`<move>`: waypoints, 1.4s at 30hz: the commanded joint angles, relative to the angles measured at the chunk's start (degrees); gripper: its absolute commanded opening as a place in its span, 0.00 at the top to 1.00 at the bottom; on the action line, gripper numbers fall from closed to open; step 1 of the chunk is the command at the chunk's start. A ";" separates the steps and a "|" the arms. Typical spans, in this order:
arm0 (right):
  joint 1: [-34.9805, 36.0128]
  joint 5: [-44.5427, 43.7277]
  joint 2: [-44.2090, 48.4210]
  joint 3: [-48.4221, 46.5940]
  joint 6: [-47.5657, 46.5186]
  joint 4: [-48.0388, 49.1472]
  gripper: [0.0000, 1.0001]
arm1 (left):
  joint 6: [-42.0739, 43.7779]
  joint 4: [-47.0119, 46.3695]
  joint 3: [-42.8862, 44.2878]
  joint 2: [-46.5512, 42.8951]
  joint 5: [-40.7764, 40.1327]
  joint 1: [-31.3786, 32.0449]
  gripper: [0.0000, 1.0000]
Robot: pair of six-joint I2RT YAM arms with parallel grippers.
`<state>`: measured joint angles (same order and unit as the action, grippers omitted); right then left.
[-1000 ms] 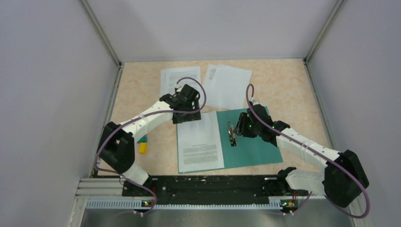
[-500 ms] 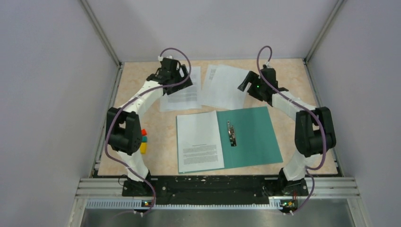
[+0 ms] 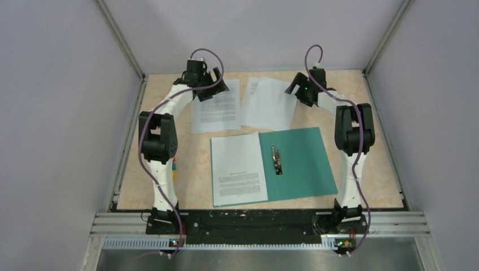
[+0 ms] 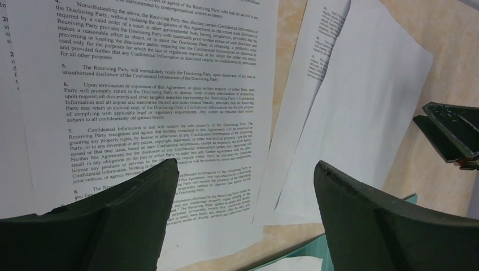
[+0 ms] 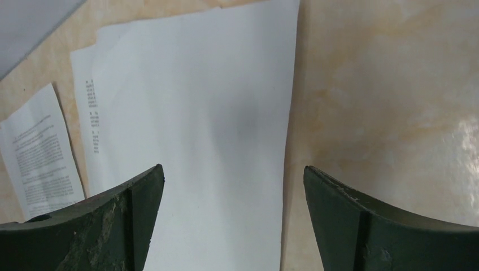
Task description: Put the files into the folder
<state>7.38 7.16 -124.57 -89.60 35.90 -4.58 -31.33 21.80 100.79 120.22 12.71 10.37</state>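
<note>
The teal folder (image 3: pixel 299 164) lies open mid-table, its metal fastener (image 3: pixel 276 160) along the spine and one printed sheet (image 3: pixel 239 169) on its left half. Two more groups of files lie behind it: a printed sheet (image 3: pixel 214 110) and overlapping, mostly blank sheets (image 3: pixel 268 104). My left gripper (image 3: pixel 216 87) hovers open over the printed sheet's far end. In the left wrist view it (image 4: pixel 245 165) frames the printed sheet (image 4: pixel 158 101), the blank sheets (image 4: pixel 350 124) and a folder corner (image 4: pixel 316 254). My right gripper (image 3: pixel 294 88) hovers open and empty at the blank sheets' right edge (image 5: pixel 197 124); wrist view (image 5: pixel 234 167).
Small coloured blocks (image 3: pixel 173 166) sit left of the folder, partly hidden behind the left arm. Grey enclosure walls close in the beige table (image 3: pixel 361 113) on the left, back and right. The right gripper's tip (image 4: pixel 452 135) shows at the right edge of the left wrist view.
Both arms swung from the folder to the back of the table. The left left the sheet lying in the folder; the right left the fastener. Both grippers opened wider.
</note>
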 commanded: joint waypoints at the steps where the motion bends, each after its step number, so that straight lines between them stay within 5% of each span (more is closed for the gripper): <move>1: 0.18 -1.50 -5.89 -8.98 -2.43 -4.59 0.08 | 2.21 0.28 3.10 1.09 -1.39 -1.32 0.06; 7: 0.73 0.37 -11.17 -16.28 -3.44 -8.67 0.07 | -4.32 0.48 -1.81 -1.36 -16.82 -6.60 0.05; 22: 6.34 2.44 -16.75 -23.53 -4.17 -14.09 0.07 | -6.31 0.37 3.34 7.13 -1.64 -13.23 0.02; 35: 10.31 4.16 -22.95 -35.22 -4.38 -19.80 0.06 | -7.96 3.77 6.43 11.04 2.45 -11.29 0.03; 42: 6.96 2.78 -18.36 -29.96 -5.75 -19.50 0.06 | -5.02 3.29 2.92 5.44 -1.56 -12.82 0.02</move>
<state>16.40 10.63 -144.29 -123.22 31.48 -18.20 -38.30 25.02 104.73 130.32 12.75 -1.34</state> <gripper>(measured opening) 0.936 0.974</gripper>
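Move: The left hand hovers over the left stack of files, whose middle lies roughly 3 cm to its left, 2 cm back and 8 cm below; the right stack's middle is some 26 cm to its right and 3 cm back. The right hand is low over the right stack's right edge, with that stack's middle about 11 cm to its left, 3 cm back and just below; the left stack is some 40 cm to its left and 3 cm back, and the open folder's middle about 33 cm back and 9 cm left. The right hand, fingers wide open, slides forward about 5 cm at table height, then sweeps some 12 cm left while turning about 15 degrees counter-clockwise, its right finger meeting the right stack's right edge and pushing it towards the left stack. Meanwhile the left hand, also open, swings left about 16 cm to the left stack's outer margin, turning counter-clockwise, then comes back right some 5 cm, sinking about 7 cm over the whole way until its left finger is down on that margin. ##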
